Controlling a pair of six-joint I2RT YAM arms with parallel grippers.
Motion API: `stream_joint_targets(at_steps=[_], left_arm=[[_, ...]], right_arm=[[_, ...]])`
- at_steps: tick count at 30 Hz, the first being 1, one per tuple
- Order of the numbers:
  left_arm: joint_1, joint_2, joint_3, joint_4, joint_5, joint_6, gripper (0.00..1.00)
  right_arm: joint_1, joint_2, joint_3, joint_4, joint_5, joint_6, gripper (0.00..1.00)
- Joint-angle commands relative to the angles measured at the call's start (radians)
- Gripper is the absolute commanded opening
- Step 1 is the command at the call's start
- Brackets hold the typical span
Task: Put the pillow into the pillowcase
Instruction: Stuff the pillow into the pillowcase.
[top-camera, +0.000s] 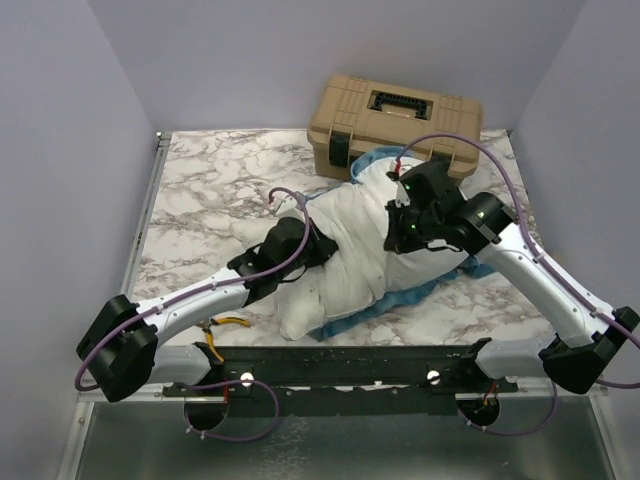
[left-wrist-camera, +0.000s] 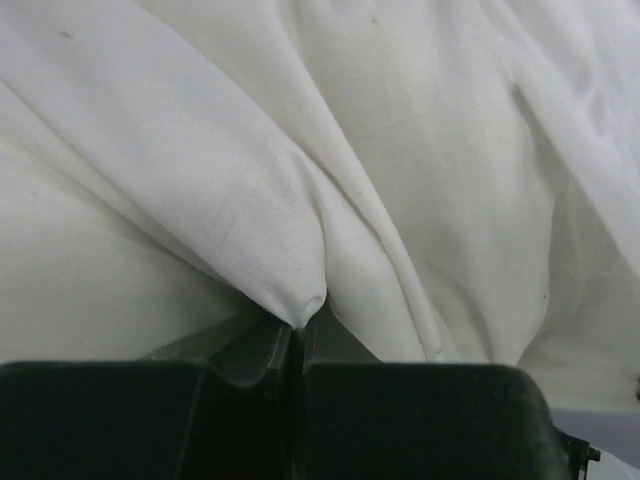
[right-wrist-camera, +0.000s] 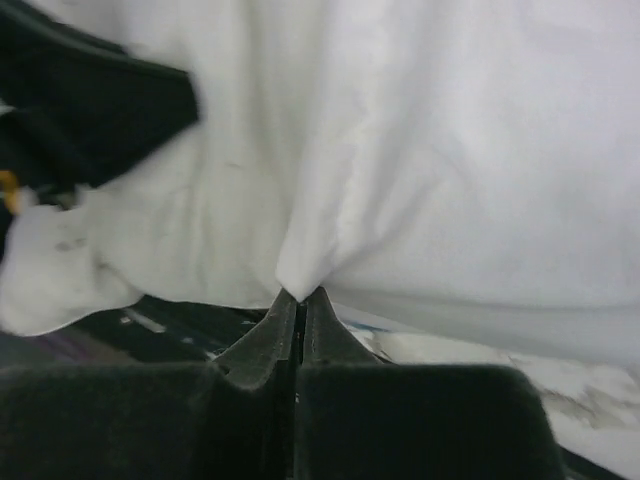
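The white pillow lies diagonally across the middle of the marble table, plump and wrinkled. Under it, the pillowcase shows only as blue frilled edging along the pillow's near and right sides and at its far end. My left gripper presses against the pillow's left flank. In the left wrist view the left gripper is shut on a pinched fold of the pillow. My right gripper sits on the pillow's upper right part. In the right wrist view the right gripper is also shut on a peak of the pillow.
A tan toolbox stands at the back, just behind the pillow's far end. Yellow-handled pliers lie near the left arm's forearm at the table's front. The left arm appears dark in the right wrist view's upper left.
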Motion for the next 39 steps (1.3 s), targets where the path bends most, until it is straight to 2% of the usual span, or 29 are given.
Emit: stream_joint_targets(at_steps=[1, 4, 10, 12, 15, 17, 19, 22, 23, 25, 28, 32, 35, 39], left_arm=[[-0.022, 0.047, 0.139, 0.032, 0.05, 0.062, 0.0], [-0.063, 0.086, 0.237, 0.029, 0.033, 0.121, 0.0], [-0.177, 0.139, 0.352, -0.013, -0.134, 0.194, 0.0], [-0.193, 0.137, 0.366, -0.042, -0.184, 0.213, 0.0], [-0.194, 0.086, 0.342, -0.096, -0.273, 0.22, 0.0], [-0.194, 0.028, 0.316, -0.138, -0.347, 0.261, 0.01], [-0.194, -0.036, 0.314, -0.223, -0.412, 0.309, 0.23], [-0.191, -0.11, 0.358, -0.415, -0.474, 0.349, 0.63], [-0.191, -0.127, 0.377, -0.474, -0.465, 0.362, 0.7], [-0.189, -0.153, 0.41, -0.568, -0.41, 0.371, 0.77], [-0.184, -0.164, 0.448, -0.701, -0.31, 0.308, 0.8], [-0.139, -0.146, 0.45, -0.835, -0.148, 0.133, 0.8], [-0.081, -0.142, 0.367, -0.815, -0.023, 0.016, 0.81], [0.043, -0.167, 0.187, -0.618, 0.088, -0.064, 0.81]], right_arm=[[0.008, -0.03, 0.087, 0.305, -0.51, 0.082, 0.0], [0.007, -0.026, 0.035, 0.537, -0.685, 0.214, 0.0], [0.008, 0.061, -0.041, 0.847, -0.843, 0.419, 0.0], [0.007, 0.081, -0.04, 0.796, -0.788, 0.407, 0.0], [-0.008, 0.098, -0.007, 0.567, -0.601, 0.314, 0.0], [-0.03, 0.087, -0.02, 0.478, -0.496, 0.283, 0.0], [-0.058, 0.07, -0.058, 0.457, -0.449, 0.271, 0.0], [-0.084, 0.067, -0.1, 0.433, -0.414, 0.254, 0.0], [-0.089, 0.069, -0.113, 0.432, -0.414, 0.25, 0.0], [-0.096, 0.069, -0.135, 0.433, -0.411, 0.248, 0.0], [-0.107, 0.066, -0.165, 0.452, -0.424, 0.256, 0.0], [-0.117, 0.071, -0.167, 0.459, -0.436, 0.26, 0.0], [-0.118, 0.079, -0.156, 0.463, -0.456, 0.26, 0.0], [-0.118, 0.084, -0.134, 0.463, -0.481, 0.258, 0.0]])
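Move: The half-stuffed pillow in its pillowcase has its middle about 13 cm to the right of the left hand and 8 cm below, level with it forward; each hand pinches its white cloth. From the right hand this middle is some 4 cm ahead, 1 cm right and 14 cm lower. The near blue hem runs about 7 cm behind and level sideways with the right hand, 20 cm down; the brown box stands roughly 30 cm straight ahead of it, 15 cm below. The white cloth is swung leftwards by the right hand, which keeps its pinch, rising about 8 cm and rolling its left side up some 40 degrees, then easing partway back right and down. The left hand lifts its pinched cloth while edging right, opens wide, lets go, draws away up, left and back, then sinks again, open, over the cloth. ##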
